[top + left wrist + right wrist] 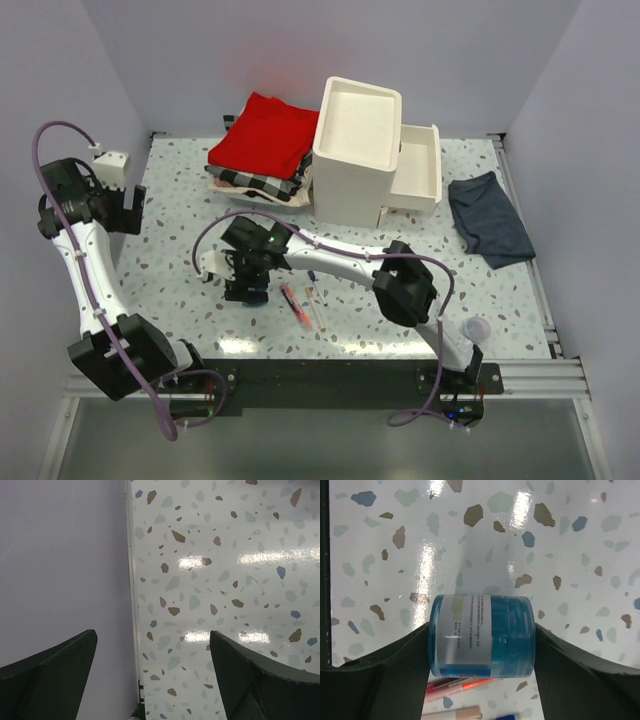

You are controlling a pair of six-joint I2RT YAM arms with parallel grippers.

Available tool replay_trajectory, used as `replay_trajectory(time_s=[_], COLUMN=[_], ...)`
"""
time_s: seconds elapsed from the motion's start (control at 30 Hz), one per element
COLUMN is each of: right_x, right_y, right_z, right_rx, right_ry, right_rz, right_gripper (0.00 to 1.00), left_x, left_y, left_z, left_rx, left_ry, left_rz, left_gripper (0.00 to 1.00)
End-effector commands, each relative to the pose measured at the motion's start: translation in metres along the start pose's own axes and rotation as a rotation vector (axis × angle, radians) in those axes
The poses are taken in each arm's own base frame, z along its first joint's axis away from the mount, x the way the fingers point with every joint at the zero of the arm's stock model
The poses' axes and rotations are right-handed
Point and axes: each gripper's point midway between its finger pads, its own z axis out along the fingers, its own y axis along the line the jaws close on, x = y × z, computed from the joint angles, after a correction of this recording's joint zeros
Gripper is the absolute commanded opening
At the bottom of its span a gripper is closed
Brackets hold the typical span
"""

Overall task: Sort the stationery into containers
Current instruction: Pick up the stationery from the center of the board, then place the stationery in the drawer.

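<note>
In the right wrist view the blue jar (pixel 482 635) lies on its side on the speckled table, and both fingers of my right gripper (pixel 481 630) press its flat ends. In the top view that gripper (pixel 245 280) is down at centre-left with the jar (pixel 253 292) under it. An orange-red marker (pixel 465 685), a beige-tipped piece (pixel 455 713) and a blue cap (pixel 509 717) lie just to the right of the jar. Thin pens (pixel 300 303) rest to its right. The white drawer unit (pixel 357 150) stands at the back with one drawer (pixel 420 172) pulled out. My left gripper (pixel 128 210) (pixel 152 640) hangs open at the table's left edge.
Folded red and checked cloths (pixel 262 140) lie left of the drawer unit. A dark blue-grey cloth (pixel 488 217) is at the right. A translucent cup (pixel 478 329) stands near the right arm's base. The white camera mount on my left arm's wrist is at the far left by the wall (pixel 60 570).
</note>
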Motion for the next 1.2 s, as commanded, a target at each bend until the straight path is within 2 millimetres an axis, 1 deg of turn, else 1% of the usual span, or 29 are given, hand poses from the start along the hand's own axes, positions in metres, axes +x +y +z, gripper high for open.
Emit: replay_trajectory(time_s=[0.0,0.07,0.1,0.17,0.2,0.27,0.3,0.33,0.37,0.4,0.43,0.47,0.5,0.53,0.57,0.6,0.67,0.7,0.73,0.77,0.83,0.87,0.9,0.93,0.97,1.03,1.07,1.13,1.17], right_x=[-0.058,-0.063,-0.067,-0.070,-0.071,-0.071,-0.063,-0.068,-0.065,-0.051,-0.053,-0.046,-0.028,-0.022,-0.010,0.003,0.024,0.044,0.055,0.075,0.094,0.111,0.121,0.129,0.146,0.165,0.180,0.200,0.214], right_y=[-0.017,-0.025,-0.031,-0.046,-0.055,-0.071,-0.086,-0.093,-0.103,-0.123,-0.133,-0.142,-0.160,-0.163,-0.174,-0.180,-0.187,-0.194,-0.196,-0.200,-0.201,-0.202,-0.202,-0.201,-0.202,-0.202,-0.201,-0.205,-0.204], right_z=[-0.098,-0.116,-0.137,-0.162,-0.184,-0.216,-0.233,-0.262,-0.278,-0.301,-0.329,-0.347,-0.371,-0.392,-0.411,-0.421,-0.455,-0.471,-0.484,-0.504,-0.520,-0.533,-0.537,-0.543,-0.551,-0.552,-0.556,-0.549,-0.550], right_rx=[0.150,0.207,0.249,0.349,0.393,0.478,0.521,0.567,0.604,0.672,0.725,0.772,0.853,0.910,0.981,1.032,1.141,1.190,1.227,1.281,1.321,1.357,1.377,1.399,1.430,1.451,1.476,1.468,1.476], right_ry=[-0.166,-0.184,-0.212,-0.234,-0.266,-0.304,-0.325,-0.374,-0.395,-0.415,-0.460,-0.478,-0.484,-0.498,-0.500,-0.482,-0.490,-0.489,-0.493,-0.495,-0.520,-0.521,-0.527,-0.531,-0.522,-0.509,-0.507,-0.498,-0.491], right_rz=[-0.072,-0.056,-0.033,0.009,0.054,0.110,0.176,0.202,0.239,0.323,0.352,0.389,0.449,0.455,0.472,0.488,0.542,0.591,0.623,0.665,0.738,0.776,0.818,0.845,0.884,0.947,1.004,1.078,1.128], right_gripper=[0.06,0.02,0.00,0.00,0.00,0.00,0.00,0.00,0.00,0.00,0.00,0.00,0.00,0.00,0.00,0.00,0.00,0.00,0.00,0.00,0.00,0.00,0.00,0.00,0.00,0.00,0.00,0.00,0.00], left_x=[-0.033,-0.039,-0.043,-0.048,-0.053,-0.058,-0.063,-0.067,-0.070,-0.077,-0.081,-0.084,-0.088,-0.093,-0.096,-0.100,-0.108,-0.114,-0.120,-0.124,-0.136,-0.139,-0.144,-0.144,-0.149,-0.147,-0.151,-0.154,-0.156], left_y=[0.003,-0.002,-0.006,-0.009,-0.011,-0.013,-0.012,-0.014,-0.015,-0.015,-0.018,-0.019,-0.021,-0.028,-0.032,-0.035,-0.052,-0.054,-0.064,-0.068,-0.076,-0.079,-0.081,-0.086,-0.086,-0.091,-0.090,-0.091,-0.090], left_z=[-0.004,-0.004,-0.004,-0.003,-0.004,-0.001,-0.002,-0.002,-0.001,-0.003,-0.003,-0.004,-0.004,-0.004,-0.004,-0.004,-0.003,-0.004,-0.003,-0.004,-0.006,-0.006,-0.008,-0.002,-0.004,0.002,0.001,0.001,0.002], left_rx=[0.024,0.055,0.082,0.108,0.122,0.139,0.143,0.149,0.155,0.156,0.165,0.169,0.175,0.192,0.197,0.199,0.229,0.222,0.236,0.237,0.249,0.258,0.268,0.285,0.289,0.313,0.312,0.313,0.307], left_ry=[-0.126,-0.147,-0.166,-0.180,-0.197,-0.206,-0.218,-0.224,-0.228,-0.245,-0.253,-0.261,-0.271,-0.280,-0.284,-0.288,-0.293,-0.300,-0.311,-0.317,-0.339,-0.339,-0.343,-0.328,-0.330,-0.303,-0.306,-0.311,-0.318], left_rz=[-0.020,-0.020,-0.019,-0.014,-0.005,0.004,0.012,0.024,0.033,0.041,0.051,0.056,0.066,0.082,0.097,0.111,0.162,0.184,0.208,0.217,0.230,0.223,0.220,0.219,0.211,0.200,0.191,0.187,0.176], left_gripper=[1.00,1.00,1.00,1.00,1.00,1.00,1.00,1.00,1.00,1.00,1.00,1.00,1.00,1.00,1.00,1.00,1.00,1.00,1.00,1.00,1.00,1.00,1.00,1.00,1.00,1.00,0.99,0.99,0.99])
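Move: The blue jar is already in the right hand, just off the board; the open drawer lies about 32 cm ahead and 42 cm right, a few centimetres higher. The white cabinet stands roughly 15 cm left of the drawer. The orange pens lie some 10 cm right of the right hand and 3 cm back, 5 cm lower. From the left hand the drawer is roughly 24 cm ahead, 71 cm right and 12 cm lower. Right hand carries the blue jar up, some 40 cm right and forward towards the drawer; left heads forward-right. ##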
